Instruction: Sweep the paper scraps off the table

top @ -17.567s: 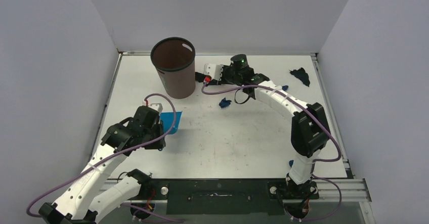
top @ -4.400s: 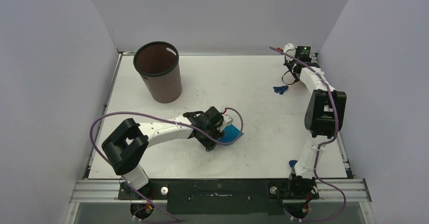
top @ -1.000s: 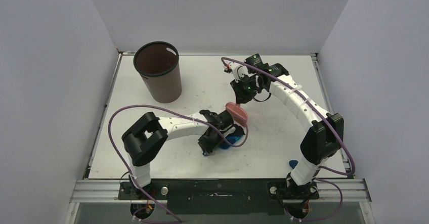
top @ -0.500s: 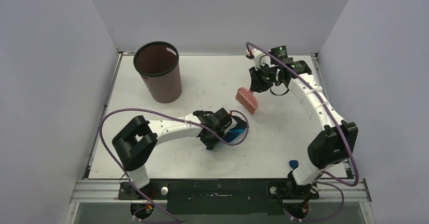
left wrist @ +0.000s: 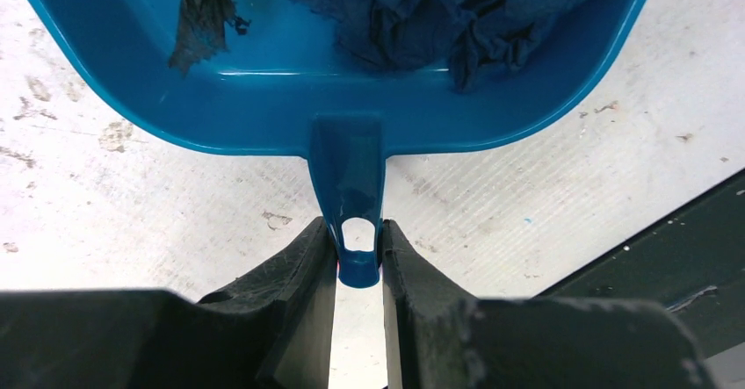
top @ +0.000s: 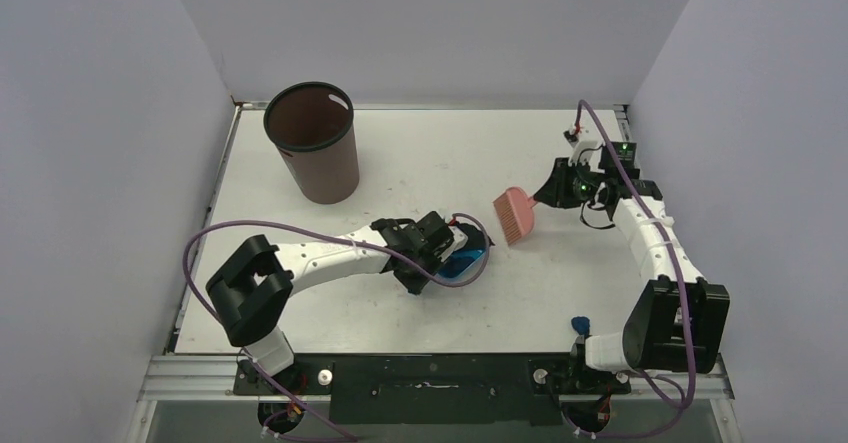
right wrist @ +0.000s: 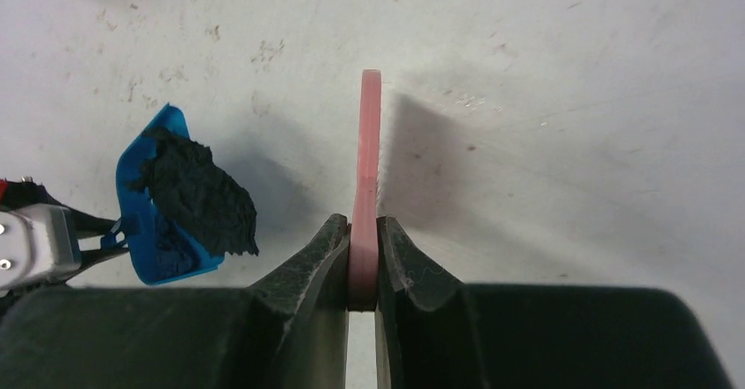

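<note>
My left gripper (left wrist: 358, 257) is shut on the handle of the bright blue dustpan (left wrist: 351, 117), which rests on the white table (top: 420, 163) near its middle (top: 462, 261). Dark blue and black paper scraps (left wrist: 422, 11) lie inside the pan, also seen in the right wrist view (right wrist: 198, 196). My right gripper (right wrist: 363, 262) is shut on the pink hand brush (right wrist: 367, 169), held to the right of the dustpan with its head (top: 515, 215) close over the table. One small blue scrap (top: 580, 324) lies near the front right edge.
A tall dark brown bin (top: 312, 143) stands at the back left of the table. The metal rim (top: 628, 123) runs along the right side. Grey walls close in the table on three sides.
My right arm has swung the brush to the right and nearer, away from the table's middle. The dustpan and left gripper have moved to the right and down.
</note>
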Robot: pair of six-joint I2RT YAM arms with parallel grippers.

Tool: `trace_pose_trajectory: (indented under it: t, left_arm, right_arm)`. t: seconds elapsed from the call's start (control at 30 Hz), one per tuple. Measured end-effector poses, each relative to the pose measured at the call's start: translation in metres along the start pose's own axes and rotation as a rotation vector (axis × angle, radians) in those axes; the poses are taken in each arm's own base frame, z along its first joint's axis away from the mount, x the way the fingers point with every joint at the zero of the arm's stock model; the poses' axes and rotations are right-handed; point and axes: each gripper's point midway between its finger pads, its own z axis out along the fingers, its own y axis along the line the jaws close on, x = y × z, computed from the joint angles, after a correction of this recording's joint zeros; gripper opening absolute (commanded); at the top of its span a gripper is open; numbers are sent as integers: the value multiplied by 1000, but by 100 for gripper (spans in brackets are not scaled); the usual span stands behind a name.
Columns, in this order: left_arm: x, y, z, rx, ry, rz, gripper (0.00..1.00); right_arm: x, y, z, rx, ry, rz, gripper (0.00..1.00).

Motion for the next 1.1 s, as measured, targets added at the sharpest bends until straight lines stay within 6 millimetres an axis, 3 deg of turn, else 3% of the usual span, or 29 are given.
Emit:
trace_pose_trajectory:
  t: [0.1,0.2,0.3,0.43,0.57,0.77,0.9,1.1]
  left_arm:
    - [-4,0,-8,4,-28,-2,0]
    - [-7,1,-14,5,-44,-9,0]
    - [-9,4,-18,7,-55,-20,0]
    - [-19,12,-30,45,-84,-83,0]
    - [-44,29,-47,76,-153,-168,0]
    - [-90,61,-92,74,-278,-249,0]
    - [-119,79,-133,73,-367,-281,0]
    - [-140,105,-177,72,-454,-344,0]
  right_arm:
    - [26,10,11,-81,32,47,5]
    - [39,21,19,-203,-8,108,5]
    - [56,17,17,-258,-25,206,5]
    - [52,14,13,-277,-53,200,5]
    - [53,16,15,-297,-41,171,5]
    - [50,10,22,-309,-2,138,5]
    - [52,10,21,-311,16,119,5]
    - [52,10,19,-311,20,89,5]
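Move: The left gripper already holds the loaded dustpan, whose pan sits about 10 cm right and 5 cm ahead of it. The bin it goes to stands some 25 cm ahead and 18 cm to its left, the bin's middle roughly 8 cm above it. The brush head is about 15 cm ahead, 19 cm right and slightly higher. From the right hand, the bin lies roughly 10 cm ahead, 43 cm left and 6 cm below. Lift the loaded dustpan with the left gripper, straight up at first, then on up and forward towards the bin: about 21 cm of rise and 13 cm ahead. Keep the pinch on the handle and swing the wrist about 25 degrees so the pan side comes up, turning it counter-clockwise as well. Meanwhile lower and draw back the right hand some 5 cm, still gripping the brush, roll its left side up, then hold there. ##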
